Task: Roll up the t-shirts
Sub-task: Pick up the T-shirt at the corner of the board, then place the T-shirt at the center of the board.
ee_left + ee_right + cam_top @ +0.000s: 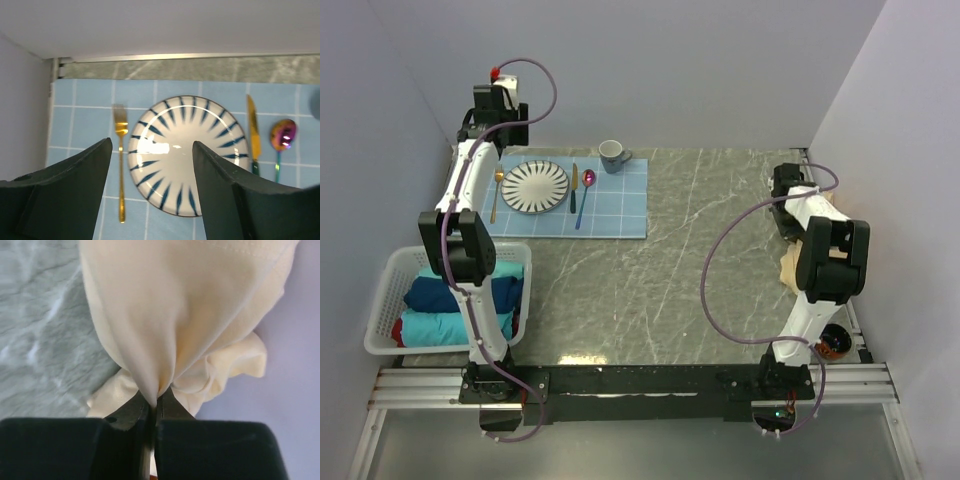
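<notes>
A pale yellow-cream t-shirt [175,315] hangs bunched from my right gripper [156,395], whose jaws are shut on a fold of it. In the top view a bit of this shirt [788,268] shows by the table's right edge, under the right arm, with the right gripper [786,228] close to the right wall. My left gripper [152,142] is open and empty, held above a plate [187,150] at the far left [498,118]. Rolled dark blue [460,293] and teal [440,326] shirts lie in a white basket [450,250].
A blue checked placemat [620,205] at the back holds the striped plate [535,186], a gold fork [120,165], a knife [253,135], a spoon [282,136] and a grey mug [612,155]. Walls stand close on the left, back and right.
</notes>
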`<state>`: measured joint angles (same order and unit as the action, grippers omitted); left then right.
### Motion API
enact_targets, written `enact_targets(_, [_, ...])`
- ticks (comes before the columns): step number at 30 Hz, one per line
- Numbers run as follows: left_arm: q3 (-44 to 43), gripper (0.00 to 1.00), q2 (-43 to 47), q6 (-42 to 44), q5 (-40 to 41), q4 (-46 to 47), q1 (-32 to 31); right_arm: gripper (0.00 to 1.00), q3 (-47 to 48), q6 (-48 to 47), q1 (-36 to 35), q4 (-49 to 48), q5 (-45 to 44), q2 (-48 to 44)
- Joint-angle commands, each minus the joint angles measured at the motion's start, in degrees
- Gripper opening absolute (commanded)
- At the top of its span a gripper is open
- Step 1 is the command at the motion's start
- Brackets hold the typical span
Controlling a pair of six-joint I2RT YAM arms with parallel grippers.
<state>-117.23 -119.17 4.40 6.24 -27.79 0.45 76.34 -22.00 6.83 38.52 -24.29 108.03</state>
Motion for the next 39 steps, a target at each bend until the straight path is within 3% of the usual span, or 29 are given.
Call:
enact_targets(1, [-0.8, 0.71, 4.2, -0.8, -9.8, -1.2, -1.9, 0.00, 6.8, 0.5, -6.3, 6.6, 5.5, -9.7])
enact_targets(6, [3.1, 0.72, 7.1, -0.5, -16.7, 1.5, -2.3, 0.00, 19.4, -1.7, -22.6, 11.3, 14.8, -17.2])
enact_targets(8, [4.0, 0.72, 8.1, -0.3, -17.7, 1.7, -2.4, 0.00, 26.5, -0.7, -25.2, 12.6, 20.2, -18.3])
enact_targets(13, [7.3, 0.72, 11.3, 0.1, -20.4, 2.9, -2.8, 0.00, 35.4, 6.4, -26.2, 13.3, 21.3, -18.3])
enact_targets(17, [10.1, 0.72, 13.7, 0.5, -22.0, 3.8, -2.9, 0.00, 28.4, 9.2, -22.8, 12.2, 21.8, -20.6])
enact_targets(18, [10.7, 0.72, 14.1, 0.6, -22.4, 4.1, -2.9, 0.07, 27.0, 9.7, -21.8, 13.0, 23.8, -20.7])
enact_targets(19, [11.9, 0.72, 14.8, 0.8, -23.4, 4.2, -2.9, 0.32, 25.3, 10.0, -20.4, 14.6, 25.8, -20.7])
enact_targets(21, [13.0, 0.72, 15.5, 1.3, -24.4, 4.4, -2.9, 0.50, 16.5, 11.2, -15.4, 14.7, 24.9, -21.7])
enact_targets(22, [14.2, 0.73, 15.9, 1.2, -24.8, 4.6, -3.0, 0.65, 10.0, 11.6, -13.6, 14.0, 24.4, -22.2])
enact_targets(23, [14.8, 0.73, 16.1, 1.1, -25.7, 4.6, -3.0, 0.67, 7.9, 12.0, -9.0, 14.0, 23.8, -21.9])
enact_targets(26, [16.8, 0.73, 16.8, 1.7, -27.8, 4.0, -3.7, 0.69, 6.5, 9.7, -4.9, 15.4, 24.1, -20.2])
enact_targets(31, [22.2, 0.72, 18.4, 2.1, -29.2, 3.4, -6.3, 0.70, 10.6, 4.3, -6.6, 10.4, 33.3, -19.3])
enact_targets(39, [29.2, 0.67, 19.1, 3.0, -33.7, 1.9, -10.8, 0.66, 17.5, 8.0, -8.9, 4.6, 31.6, -2.4])
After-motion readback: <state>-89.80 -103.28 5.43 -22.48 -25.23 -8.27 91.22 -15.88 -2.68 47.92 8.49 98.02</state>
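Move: The right hand already has the cream T-shirt pinched; the open table for it lies about 35 cm to its left, level fore and aft and 6 cm lower, with the board's near right corner some 45 cm left and 2 cm farther out. From the left hand, empty and open, the T-shirt is roughly 85 cm right, 20 back and 20 below; the plate lies underneath, the spoon 17 cm right and 4 back, the mug 25 right and 9 ahead. The right hand whips the pinched T-shirt up and to the left, about 30 cm high and 27 across, opens its fingers to let it go over the table, then drops and swings back right before drifting left and forward again, ending open above the cloth. Meanwhile the open left hand goes some 16 cm right and 11 back, rising slightly then dipping and turning about 30 degrees clockwise, from over the plate towards the T-shirt's left end. ##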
